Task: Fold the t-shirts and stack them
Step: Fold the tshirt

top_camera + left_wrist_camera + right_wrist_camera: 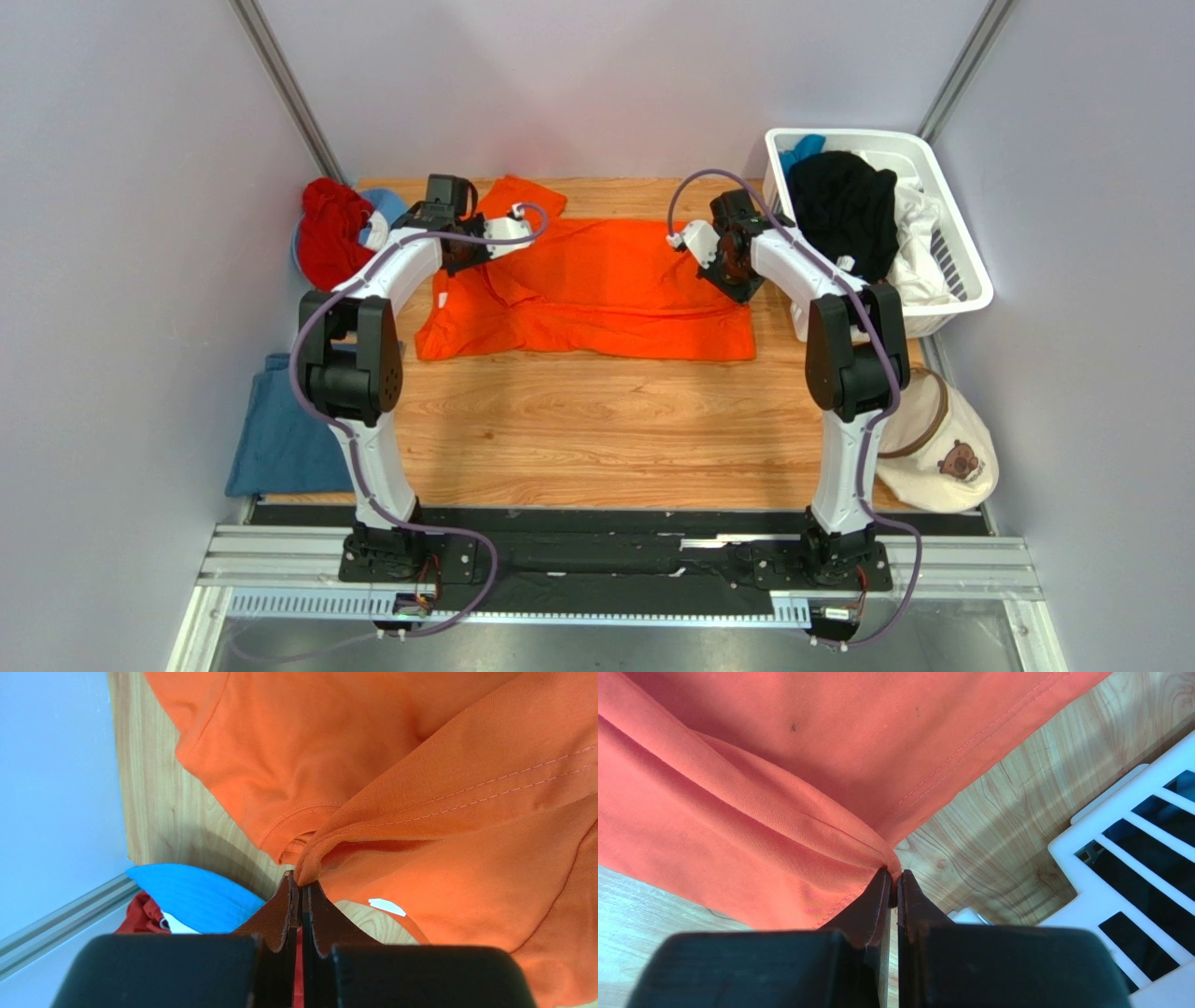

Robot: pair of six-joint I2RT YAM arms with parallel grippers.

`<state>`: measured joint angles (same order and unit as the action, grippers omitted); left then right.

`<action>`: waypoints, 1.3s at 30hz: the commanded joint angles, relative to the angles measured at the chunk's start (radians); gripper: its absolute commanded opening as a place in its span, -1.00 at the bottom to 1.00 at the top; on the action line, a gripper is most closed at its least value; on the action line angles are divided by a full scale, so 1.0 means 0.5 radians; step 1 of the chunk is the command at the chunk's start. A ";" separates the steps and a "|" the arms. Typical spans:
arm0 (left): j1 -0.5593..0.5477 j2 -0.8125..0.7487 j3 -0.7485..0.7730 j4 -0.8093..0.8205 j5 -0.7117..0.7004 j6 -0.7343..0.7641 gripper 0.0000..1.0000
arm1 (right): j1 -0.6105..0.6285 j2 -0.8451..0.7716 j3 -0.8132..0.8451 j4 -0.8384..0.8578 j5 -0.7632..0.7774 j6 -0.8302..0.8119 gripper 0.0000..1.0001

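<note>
A bright orange t-shirt (596, 287) lies spread across the far half of the wooden table (589, 420), its sleeve end bunched at the left. My left gripper (466, 255) is shut on a fold of the orange t-shirt (421, 812) near the collar; the left gripper (300, 882) pinches the cloth at its fingertips. My right gripper (727, 273) is shut on the orange t-shirt (773, 777) at its right hemmed edge, with the right gripper (894, 879) nipping the cloth's edge. A folded dusty blue t-shirt (285, 427) lies at the table's left edge. Black (842, 203) and white (919, 231) t-shirts sit in the basket.
A white slatted basket (968, 280) stands at the back right, close to my right gripper; its wall (1130, 882) shows in the right wrist view. A red cloth (330, 227) with a blue item (193, 892) lies at the back left. A beige bear bag (943, 441) rests front right.
</note>
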<state>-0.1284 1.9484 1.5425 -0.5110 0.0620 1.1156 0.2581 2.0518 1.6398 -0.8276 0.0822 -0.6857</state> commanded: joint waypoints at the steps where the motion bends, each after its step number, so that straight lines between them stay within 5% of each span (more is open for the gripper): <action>1: 0.005 0.024 0.087 0.092 0.011 -0.041 -1.00 | -0.004 0.011 0.083 0.045 0.047 0.015 -0.99; 20: -0.065 0.122 0.155 0.234 -0.084 -0.065 -1.00 | -0.004 0.032 0.092 0.048 0.087 0.012 -0.98; 39: -0.072 0.141 0.121 0.279 -0.118 -0.031 -1.00 | 0.002 0.032 0.058 0.167 0.253 0.058 -0.11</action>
<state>-0.1623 2.0106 1.5795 -0.4175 0.0029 1.0985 0.2584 2.0769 1.6451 -0.7822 0.1749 -0.6762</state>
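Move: The left hand holds the gathered edge of the t-shirt's turned-over half. The t-shirt's far shoulder beside the collar is about 4 cm ahead of it, 2 cm right and 4 cm down, with the far sleeve some 11 cm ahead and 10 cm right. The blue hat is about 16 cm left and 5 cm ahead. The right hand pinches the turned-over hem corner roughly 1 cm above the lower hem; the basket's middle is about 20 cm right, 10 cm ahead. Forward and slightly right, the left hand carries the pinched edge about 2.5 cm towards the far shoulder and sleeve, its wrist tipping up around 5 degrees, then holds there, fingers still shut. The right hand first stays put on the hem corner, then opens to nearly half and lets it go, easing about 1.5 cm forward and right towards the basket. ##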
